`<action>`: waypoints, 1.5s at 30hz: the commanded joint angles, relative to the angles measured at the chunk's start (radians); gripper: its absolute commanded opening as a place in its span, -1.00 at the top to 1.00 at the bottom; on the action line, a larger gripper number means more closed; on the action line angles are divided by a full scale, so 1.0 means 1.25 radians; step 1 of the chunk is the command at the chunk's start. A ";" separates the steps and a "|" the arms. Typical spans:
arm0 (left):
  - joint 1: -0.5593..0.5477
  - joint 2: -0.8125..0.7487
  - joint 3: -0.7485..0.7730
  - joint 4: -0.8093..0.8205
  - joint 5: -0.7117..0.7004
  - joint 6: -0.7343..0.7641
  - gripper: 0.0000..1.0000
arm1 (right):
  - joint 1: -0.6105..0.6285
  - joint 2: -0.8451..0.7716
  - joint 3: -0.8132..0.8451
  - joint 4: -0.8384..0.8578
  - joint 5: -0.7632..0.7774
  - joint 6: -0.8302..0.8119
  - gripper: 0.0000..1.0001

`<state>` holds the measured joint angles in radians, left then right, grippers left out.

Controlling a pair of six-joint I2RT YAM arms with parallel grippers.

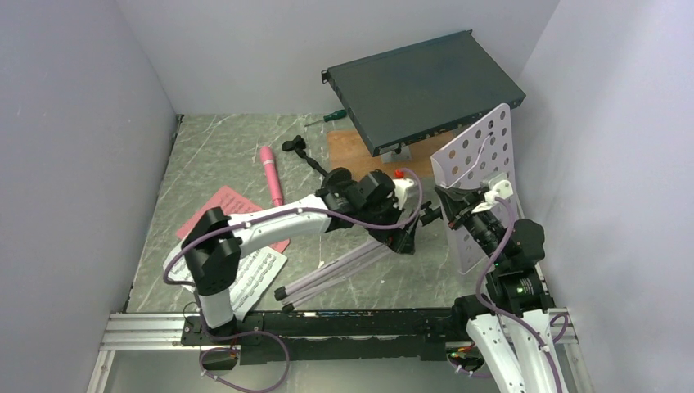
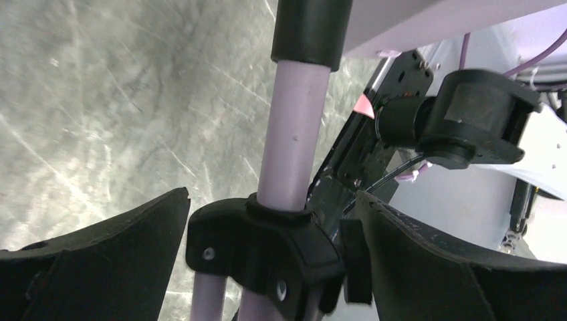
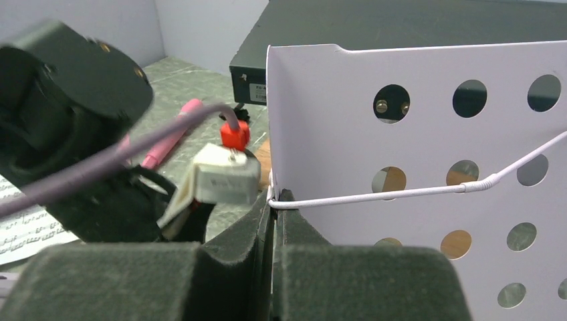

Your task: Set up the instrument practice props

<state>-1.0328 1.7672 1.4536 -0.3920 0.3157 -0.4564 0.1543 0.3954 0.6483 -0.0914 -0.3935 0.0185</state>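
Note:
The pale lavender perforated music-stand desk point(image 1: 479, 176) stands tilted upright at the right, and my right gripper point(image 3: 273, 200) is shut on its left edge point(image 3: 414, 134) by the white wire. The pale lavender folding tripod point(image 1: 335, 270) lies on the table, its legs pointing toward the near edge. My left gripper point(image 2: 271, 221) is open, with one finger on each side of the tripod's black hub point(image 2: 264, 247). The pink microphone point(image 1: 269, 173) lies at the back left, next to the small black mic stand point(image 1: 296, 146). Pink music sheets point(image 1: 225, 205) and white ones point(image 1: 258, 274) lie under the left arm.
A dark flat rack-mount box point(image 1: 421, 86) leans at the back over a brown board point(image 1: 360, 147). A green-handled screwdriver point(image 1: 327, 117) lies by the back wall. Grey walls close in on the left, back and right.

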 commanded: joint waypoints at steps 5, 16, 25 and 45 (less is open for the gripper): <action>-0.037 0.077 0.064 0.001 -0.024 -0.007 -0.99 | 0.003 -0.058 0.121 0.207 0.010 0.025 1.00; -0.044 0.029 0.002 0.065 -0.098 0.021 0.48 | 0.003 -0.083 0.156 0.157 0.001 0.031 1.00; -0.044 0.034 0.050 0.053 0.001 -0.006 -0.53 | 0.003 -0.083 0.158 0.157 -0.069 0.023 1.00; -0.028 0.121 0.176 0.026 0.089 -0.030 -0.08 | 0.003 -0.073 0.186 0.116 -0.078 -0.007 1.00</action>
<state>-1.0645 1.8809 1.6272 -0.3428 0.4103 -0.5102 0.1539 0.3275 0.7639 -0.2497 -0.4995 -0.0021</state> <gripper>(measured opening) 0.541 0.022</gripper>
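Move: The tripod stand's black neck sleeve is about 6 cm to the right of the open left hand and 3 cm ahead, roughly level. The leg collar is nearly between its fingertips, some 3 cm below and 1 cm to the right and back. The perforated panel's middle lies about 8 cm ahead, 16 cm right and 10 cm higher. From the right hand, which holds the panel's left edge, the sleeve is about 13 cm below, 2 cm back and 2 cm left. The right fingers keep their shut grip on the panel's edge and draw it back about 4 cm, dipping slightly, then rising 2 to 3 cm. The left hand sinks about 3 cm around the collar, partly closes, rises and reopens, then works some 5 cm right up the tripod and closes halfway around the neck sleeve beside its knob. ##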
